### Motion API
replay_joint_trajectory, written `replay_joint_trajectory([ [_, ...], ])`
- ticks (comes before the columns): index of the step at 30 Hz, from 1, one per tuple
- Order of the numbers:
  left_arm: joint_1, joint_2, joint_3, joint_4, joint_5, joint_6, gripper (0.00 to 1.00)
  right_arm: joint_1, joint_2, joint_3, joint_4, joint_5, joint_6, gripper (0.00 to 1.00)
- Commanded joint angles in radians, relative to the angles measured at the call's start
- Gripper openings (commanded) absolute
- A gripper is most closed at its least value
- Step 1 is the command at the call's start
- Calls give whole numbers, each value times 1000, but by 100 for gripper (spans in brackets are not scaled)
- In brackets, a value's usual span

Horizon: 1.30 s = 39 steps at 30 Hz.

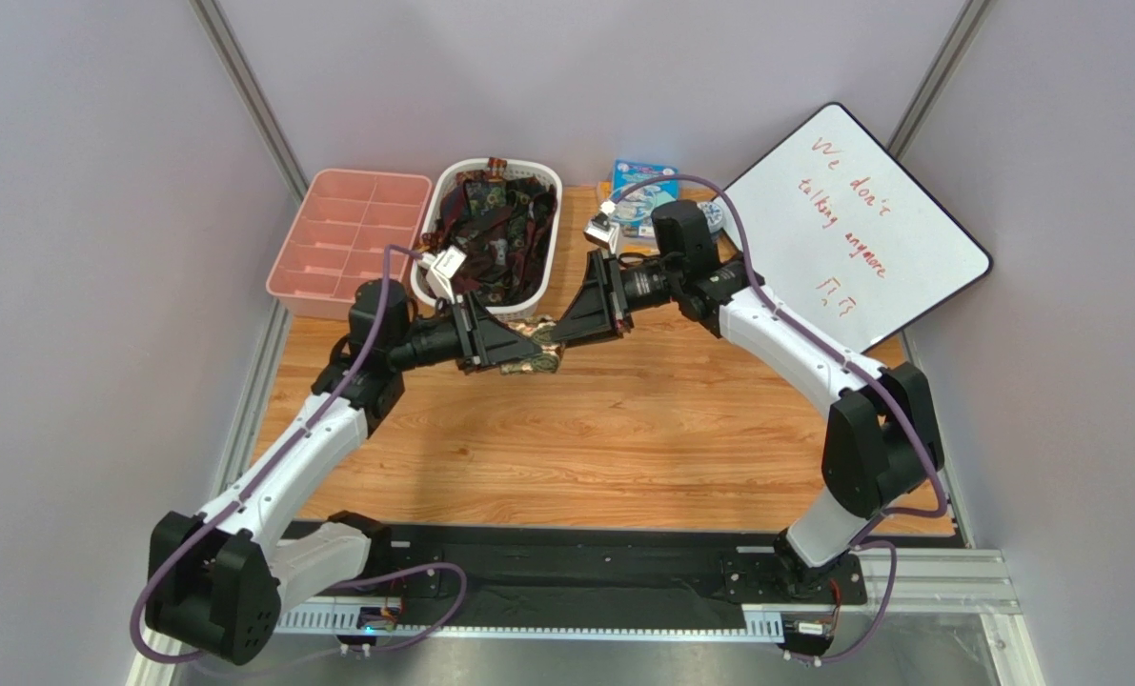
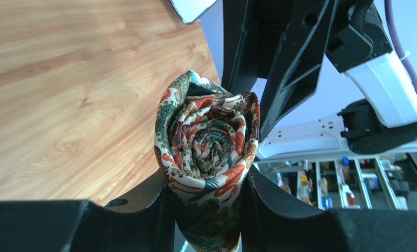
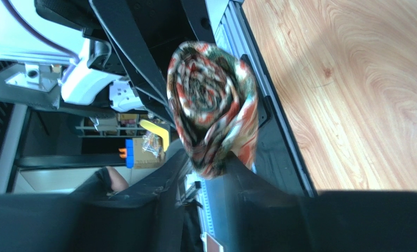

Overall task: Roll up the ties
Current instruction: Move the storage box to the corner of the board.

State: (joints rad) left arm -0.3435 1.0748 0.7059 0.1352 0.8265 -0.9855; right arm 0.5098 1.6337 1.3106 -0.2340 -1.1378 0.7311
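A tie wound into a tight roll [image 1: 537,353], cream with a red and teal paisley print, hangs above the wooden table [image 1: 630,429] between the two grippers. My left gripper [image 1: 513,350] is shut on it. In the left wrist view the roll [image 2: 208,142] faces the camera end-on, and the left gripper [image 2: 205,184] presses it from both sides. My right gripper [image 1: 566,332] meets it from the opposite side. In the right wrist view the roll [image 3: 213,105] sits just past the right gripper [image 3: 208,157]. Its jaws stand apart, and only the roll's lower edge dips between them.
A white basket [image 1: 444,186] full of dark ties [image 1: 494,215] stands at the back centre. A pink compartment tray [image 1: 351,243] lies to its left. A blue box [image 1: 642,179] and a whiteboard [image 1: 859,229] with red writing are at the back right.
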Motion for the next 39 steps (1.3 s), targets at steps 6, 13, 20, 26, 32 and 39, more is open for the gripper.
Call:
replay_joint_trajectory([
  [6,277,-39,217,-459,22,320,0,-53,12,110,-125,58,-65,96],
  [13,506,120,509,-760,-35,786,0,-111,17,119,-191,78,-120,100],
  [20,554,430,929,-1118,-311,1564,0,-114,23,128,-246,70,-168,100],
  [26,575,481,876,-976,-405,2054,0,-114,23,113,-254,66,-171,100],
  [32,598,614,903,-911,-350,2367,0,-116,34,104,-255,53,-168,100],
  [39,600,743,885,-861,-320,2590,0,-125,28,82,-258,50,-170,100],
])
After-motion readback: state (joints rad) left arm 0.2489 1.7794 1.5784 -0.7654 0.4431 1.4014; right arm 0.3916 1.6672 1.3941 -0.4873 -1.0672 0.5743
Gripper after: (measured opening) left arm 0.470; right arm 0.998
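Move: The left hand grips the rolled tie high over the table. The pink storage box that it is taken to lies about 27 cm ahead and 32 cm to its left, roughly 22 cm lower. The white basket of ties is some 26 cm ahead and 8 cm left, about 20 cm below. From the right hand, whose fingertips are at the roll's other end, the box is about 26 cm ahead and 38 cm left. The right fingers, already parting, open wide and come off the roll, backing about 4 cm forward and 4 cm right. The left hand keeps its pinch and sweeps left and forward, nearly 40 cm in all, rising slightly before sinking towards the storage box; its wrist swings about 100 degrees, so the fingers turn from pointing right to steeply down and forward. ##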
